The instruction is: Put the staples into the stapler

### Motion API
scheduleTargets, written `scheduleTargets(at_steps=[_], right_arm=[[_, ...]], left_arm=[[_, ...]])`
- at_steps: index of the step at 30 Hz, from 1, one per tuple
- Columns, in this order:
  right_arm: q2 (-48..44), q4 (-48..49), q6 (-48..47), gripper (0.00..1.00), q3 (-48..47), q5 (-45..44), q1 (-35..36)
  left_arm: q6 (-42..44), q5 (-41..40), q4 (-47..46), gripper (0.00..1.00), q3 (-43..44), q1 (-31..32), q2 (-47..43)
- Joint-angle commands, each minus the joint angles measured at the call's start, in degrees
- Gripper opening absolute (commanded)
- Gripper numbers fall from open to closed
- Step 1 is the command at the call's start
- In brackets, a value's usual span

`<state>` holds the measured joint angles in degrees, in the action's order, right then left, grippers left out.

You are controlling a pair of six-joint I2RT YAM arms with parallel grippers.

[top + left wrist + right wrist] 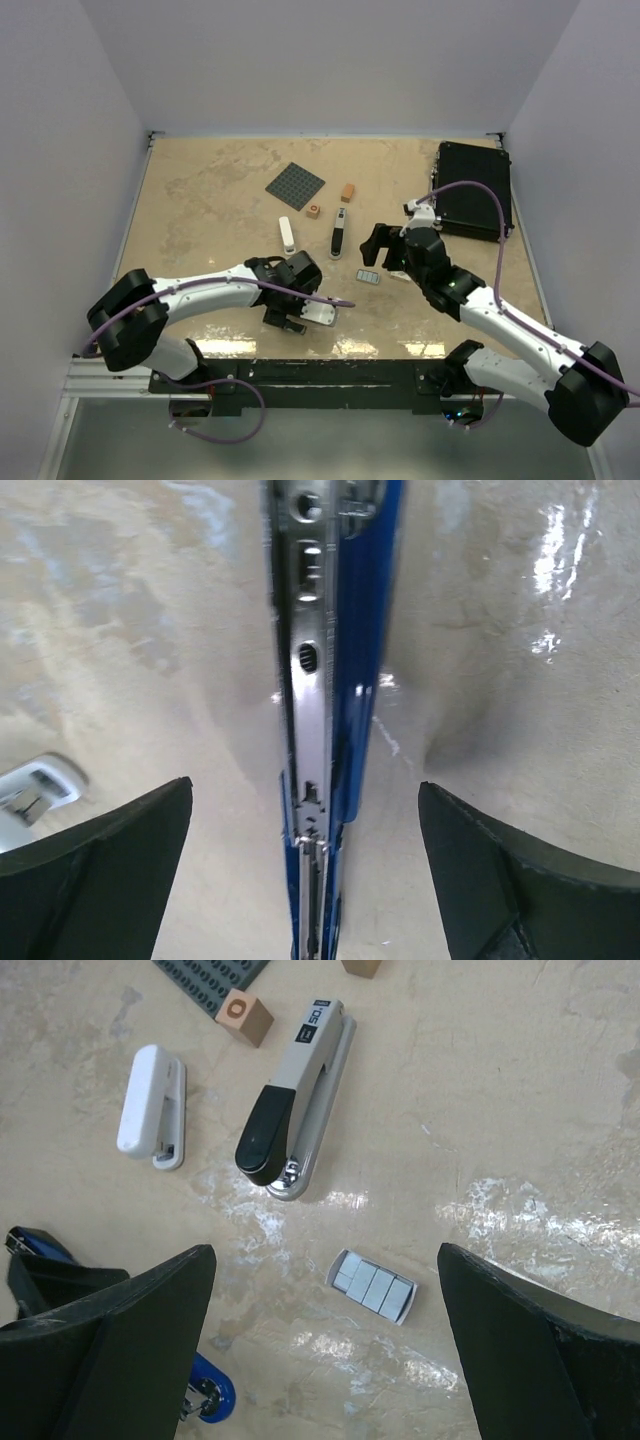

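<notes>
A blue stapler [345, 680] with its metal channel showing runs lengthwise between the fingers of my left gripper [303, 783]. The jaws stand wide apart on either side of it and do not touch it. In the top view that gripper [288, 312] hides most of the stapler. The staples [371, 1286] are grey strips in a small open tray, and they lie flat on the table [200, 200] below and between the open fingers of my right gripper [325, 1250]. From above, the tray [368, 277] sits just left of the right gripper [378, 245], which holds nothing.
A grey and black stapler [339, 233] and a small white stapler [287, 234] lie beyond the tray. Two orange blocks [314, 211] [348, 192] and a grey studded plate [295, 186] sit farther back. A black box [473, 190] stands at the back right. A pale piece [322, 313] lies beside the right gripper.
</notes>
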<state>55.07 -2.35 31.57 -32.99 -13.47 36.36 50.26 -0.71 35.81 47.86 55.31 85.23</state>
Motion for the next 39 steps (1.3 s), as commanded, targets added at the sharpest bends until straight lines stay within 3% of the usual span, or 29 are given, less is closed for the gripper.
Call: scheduleTargets(at_steps=[1,6,13,16,22,27,31,39], right_arm=[[2.8,-6.2,0.3,0.98,-6.5,0.7,0.1],[10.6,-14.3,2.7,0.98,-13.4,-0.1,0.0],[22.5,-28.0,9.2,0.92,-20.6,-4.0,2.1],[24.5,-28.3,12.1,0.79,-20.6,-4.4,2.2],[27.8,-28.3,15.4,0.53,-21.8,-5.1,3.3],[31.5,-28.1,17.3,0.35,-23.4,-5.9,4.4],[34.6,-28.2,18.5,0.27,-25.4,-7.1,5.6],[39.5,-31.5,20.5,0.23,-28.4,-10.7,6.3]], left_arm=[[-2.3,-3.0,-3.4,1.0,0.0,0.2,-8.0],[-11.8,-7.1,-17.4,1.0,-2.9,-1.7,-18.4],[-37.3,-15.2,-32.1,1.0,-5.8,-12.1,-31.9],[-41.1,-20.5,-37.5,1.0,-9.2,-13.7,-37.0],[-42.3,-34.5,-47.0,1.0,-16.9,-14.4,-41.7],[-41.9,-39.5,-49.0,1.0,-18.4,-14.4,-42.3],[-40.5,-39.8,-50.3,1.0,-19.7,-14.4,-44.3],[-39.6,-39.6,-51.5,1.0,-20.7,-14.4,-46.3]])
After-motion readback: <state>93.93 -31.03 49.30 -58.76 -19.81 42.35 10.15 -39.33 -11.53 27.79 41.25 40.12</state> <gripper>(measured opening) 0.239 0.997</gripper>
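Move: The staple tray lies almost straight under the right hand, about 14 cm down, some 1 cm ahead and 2 cm left. At that same depth, the staple box is about 5 cm to this hand's right and 1 cm ahead, and the black-grey stapler about 11 cm ahead and 9 cm left. The left hand, fingers already open, is just over the opened blue stapler, whose middle is 2 cm to its left and 1 cm below; from it the tray is 16 cm right and 7 cm ahead. The right hand sinks some 11 cm towards the staple tray, shifting about 3 cm left while the wrist tips the fingers more steeply down and they close from wide open to a narrow gap, ending just above the tray's left part with no grip on the staples yet. Meanwhile the left hand, fingers staying wide open, lifts clear of the opened blue stapler, rising about 22 cm and going forward, then left, as its wrist swings the fingers up from pointing down and turns counter-clockwise. ##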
